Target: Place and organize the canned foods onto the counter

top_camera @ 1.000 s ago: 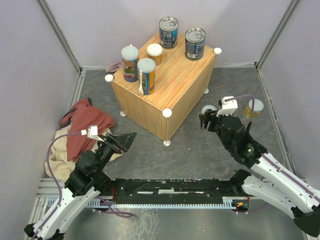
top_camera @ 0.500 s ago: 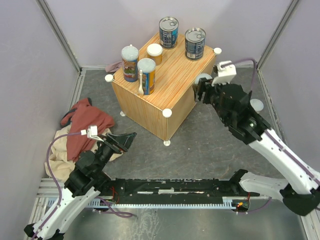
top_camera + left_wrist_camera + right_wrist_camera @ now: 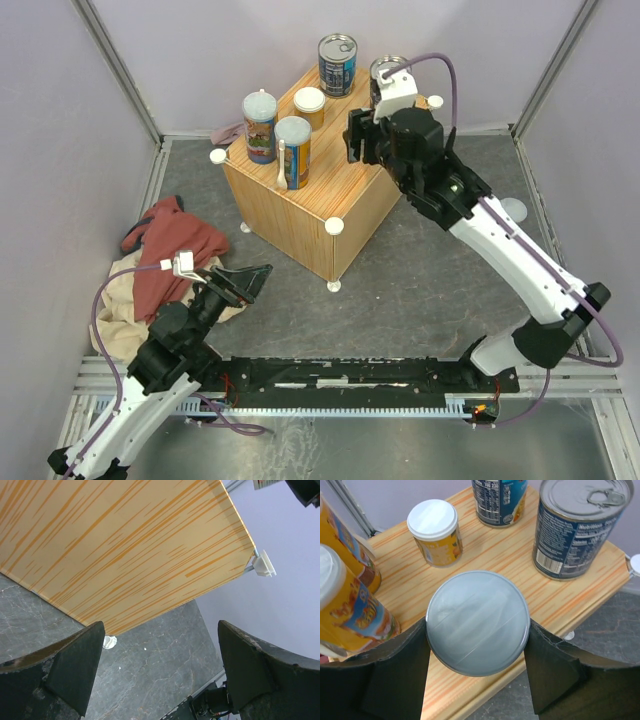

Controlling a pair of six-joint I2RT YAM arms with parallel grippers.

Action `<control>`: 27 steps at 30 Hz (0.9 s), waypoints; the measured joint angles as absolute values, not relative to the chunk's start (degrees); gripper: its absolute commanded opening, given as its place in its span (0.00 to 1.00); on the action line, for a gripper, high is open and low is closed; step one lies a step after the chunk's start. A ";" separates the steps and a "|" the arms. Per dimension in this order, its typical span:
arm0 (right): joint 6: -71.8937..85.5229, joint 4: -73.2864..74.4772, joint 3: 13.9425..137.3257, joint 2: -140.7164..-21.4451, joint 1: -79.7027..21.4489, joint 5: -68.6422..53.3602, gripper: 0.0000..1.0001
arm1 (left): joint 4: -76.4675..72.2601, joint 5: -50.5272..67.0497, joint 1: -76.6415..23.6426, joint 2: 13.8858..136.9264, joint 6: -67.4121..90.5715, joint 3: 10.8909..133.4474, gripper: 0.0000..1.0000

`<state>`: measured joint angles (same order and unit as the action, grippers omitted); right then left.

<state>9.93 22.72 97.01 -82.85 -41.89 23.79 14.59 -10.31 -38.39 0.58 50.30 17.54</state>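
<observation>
The counter (image 3: 350,175) stands mid-floor with several canned foods on top. At the back are two blue-labelled ring-pull cans (image 3: 337,63) (image 3: 580,530). A short pale-lidded can (image 3: 309,104) sits between them and two tall orange cans (image 3: 260,125) (image 3: 293,150) at the left. My right gripper (image 3: 362,143) hovers over the counter's right side, shut on a short can. In the right wrist view that can's pale lid (image 3: 477,622) fills the gap between both fingers above the wood (image 3: 490,550). My left gripper (image 3: 255,278) is open and empty well above the floor, facing the counter's side (image 3: 125,545).
Another pale-lidded can (image 3: 514,209) stands on the floor at the right, half hidden behind the right arm. A red cloth (image 3: 170,245) lies on a beige cloth (image 3: 115,310) at the left. A pinkish cloth (image 3: 228,132) shows behind the counter. Walls enclose the floor.
The right arm has lifted the short can from the floor right of the counter and swung it up and left over the counter top. The left arm has not moved.
</observation>
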 measured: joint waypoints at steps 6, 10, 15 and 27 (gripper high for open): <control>9.61 27.11 108.03 -92.03 -41.91 23.75 0.11 | 14.59 -10.20 -38.39 0.60 50.30 17.56 1.00; 9.47 30.63 114.72 -97.97 -41.91 23.83 0.11 | 14.59 -10.15 -38.39 0.75 50.30 18.06 1.00; 9.15 34.83 121.62 -104.03 -41.89 24.67 0.11 | 14.61 -10.09 -38.39 0.75 50.30 18.74 1.00; 9.80 38.65 125.27 -107.77 -40.58 24.34 0.11 | 14.92 -9.89 -38.39 0.75 50.30 19.14 1.00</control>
<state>9.80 38.65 125.27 -107.77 -40.58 24.34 14.92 -9.89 -38.39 0.75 50.30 19.14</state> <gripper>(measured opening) 0.730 0.996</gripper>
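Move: Over the counter, some 8 cm above its top, the right hand already holds a small can; the open spot for it lies about 7 cm ahead and 4 cm left. Around that spot, from the hand, stand the small yellow jar 13 cm ahead and 10 cm left, the far blue can 20 cm ahead and 5 cm left, the near blue can 14 cm ahead and 6 cm right. From the left hand the spot is roughly 27 cm ahead, 16 cm right, 9 cm higher. Carrying the gripped small can deeper over the counter, the right hand goes about 7 cm forward and 4 to 5 cm left, and sinks nearly 5 cm towards the open spot beside the small yellow jar. Its fingers tip down and its left side rolls down, each by some 10 degrees; the grip stays as it was, and the travel slows near the end. ##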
